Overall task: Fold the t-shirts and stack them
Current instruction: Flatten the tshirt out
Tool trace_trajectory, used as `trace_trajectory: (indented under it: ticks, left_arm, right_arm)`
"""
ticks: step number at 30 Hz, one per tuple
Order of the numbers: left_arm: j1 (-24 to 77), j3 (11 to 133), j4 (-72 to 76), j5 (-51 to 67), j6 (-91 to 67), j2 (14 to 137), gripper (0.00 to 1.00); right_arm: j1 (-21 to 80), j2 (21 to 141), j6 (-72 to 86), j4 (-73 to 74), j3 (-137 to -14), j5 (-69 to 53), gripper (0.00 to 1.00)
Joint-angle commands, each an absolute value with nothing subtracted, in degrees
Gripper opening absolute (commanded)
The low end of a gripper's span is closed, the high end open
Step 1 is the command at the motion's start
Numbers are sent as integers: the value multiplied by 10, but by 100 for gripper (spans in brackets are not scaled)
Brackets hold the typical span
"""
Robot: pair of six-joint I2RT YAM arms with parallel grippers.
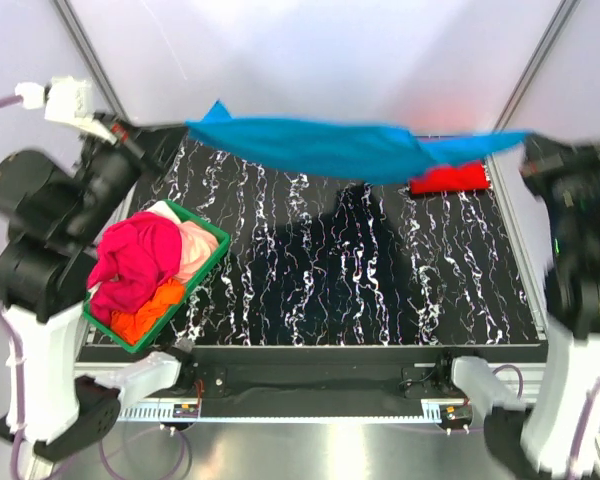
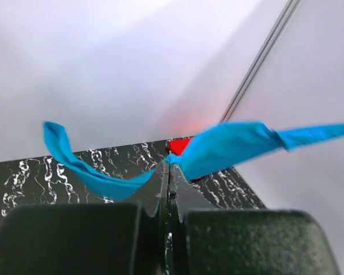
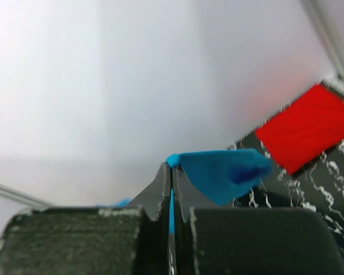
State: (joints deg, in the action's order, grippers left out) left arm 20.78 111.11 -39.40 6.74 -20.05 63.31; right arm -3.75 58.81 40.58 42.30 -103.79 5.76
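Observation:
A bright blue t-shirt (image 1: 330, 148) hangs stretched in the air across the far side of the table. My left gripper (image 2: 171, 165) is shut on its left end, where the blue t-shirt (image 2: 229, 146) fans out past the jaws. My right gripper (image 3: 172, 167) is shut on the right end; a flap of the blue t-shirt (image 3: 223, 172) sticks out. In the top view the left gripper (image 1: 175, 128) and right gripper (image 1: 528, 140) are raised at opposite sides. A folded red t-shirt (image 1: 447, 179) lies at the far right. Magenta-pink (image 1: 135, 255) and orange (image 1: 145, 312) t-shirts fill the basket.
A green plastic basket (image 1: 212, 245) stands at the table's left side beside the left arm. The black marbled tabletop (image 1: 330, 280) lies below the stretched cloth. White walls and metal frame posts (image 1: 90, 55) close in the back.

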Motion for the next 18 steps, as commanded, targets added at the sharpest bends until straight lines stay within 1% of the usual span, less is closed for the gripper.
trace_trajectory:
  ticks: [1, 4, 6, 8, 11, 14, 15, 17, 18]
  left_arm:
    - [208, 1080, -396, 74, -246, 592, 0]
    - [209, 1064, -373, 117, -282, 536, 0]
    - [209, 1060, -361, 138, -296, 512, 0]
    - [209, 1058, -356, 157, -311, 504, 0]
    - [208, 1051, -351, 149, -302, 504, 0]
    - [208, 1024, -352, 118, -283, 525, 0]
    - [208, 1007, -352, 112, -280, 543, 0]
    - [208, 991, -345, 95, -269, 582, 0]
    - [207, 976, -345, 86, -262, 598, 0]
  right_arm:
    - [-37, 469, 403, 408, -1006, 175, 0]
    - [-38, 403, 409, 409, -1002, 202, 0]
    - [-38, 385, 413, 410, -1012, 207, 0]
    - [-38, 393, 411, 412, -1024, 196, 0]
    - [-38, 440, 402, 421, -1054, 178, 0]
    - [-38, 518, 389, 423, -1083, 164, 0]
    - [-38, 568, 379, 422, -1097, 158, 0]
    - [-37, 626, 355, 419, -1113, 139, 0]
    - [-38, 684, 350, 418, -1126, 135, 0]
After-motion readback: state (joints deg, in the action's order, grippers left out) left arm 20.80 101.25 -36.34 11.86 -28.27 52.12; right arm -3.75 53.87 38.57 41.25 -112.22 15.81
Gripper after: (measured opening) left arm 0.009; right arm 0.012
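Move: The blue t-shirt is already pinched and stretched in the air between the hands. Its middle lies about 25 cm right, 12 cm ahead and 15 cm below the left hand, and about 25 cm left, 10 cm ahead and 13 cm below the right. The red folded shirt is some 38 cm ahead, 10 cm right and 52 cm below the right hand. The green basket sits about 22 cm left, 2 cm ahead and 50 cm below the left hand. Back towards the bases, high above the table, both hands whip the held blue t-shirt, the right by about 19 cm while rising some 8 cm, the left by only 10 cm. Then both reverse and start forward again, the right faster; its fingers tip up about 25 degrees and come partly back. Both grippers stay shut on the cloth. ##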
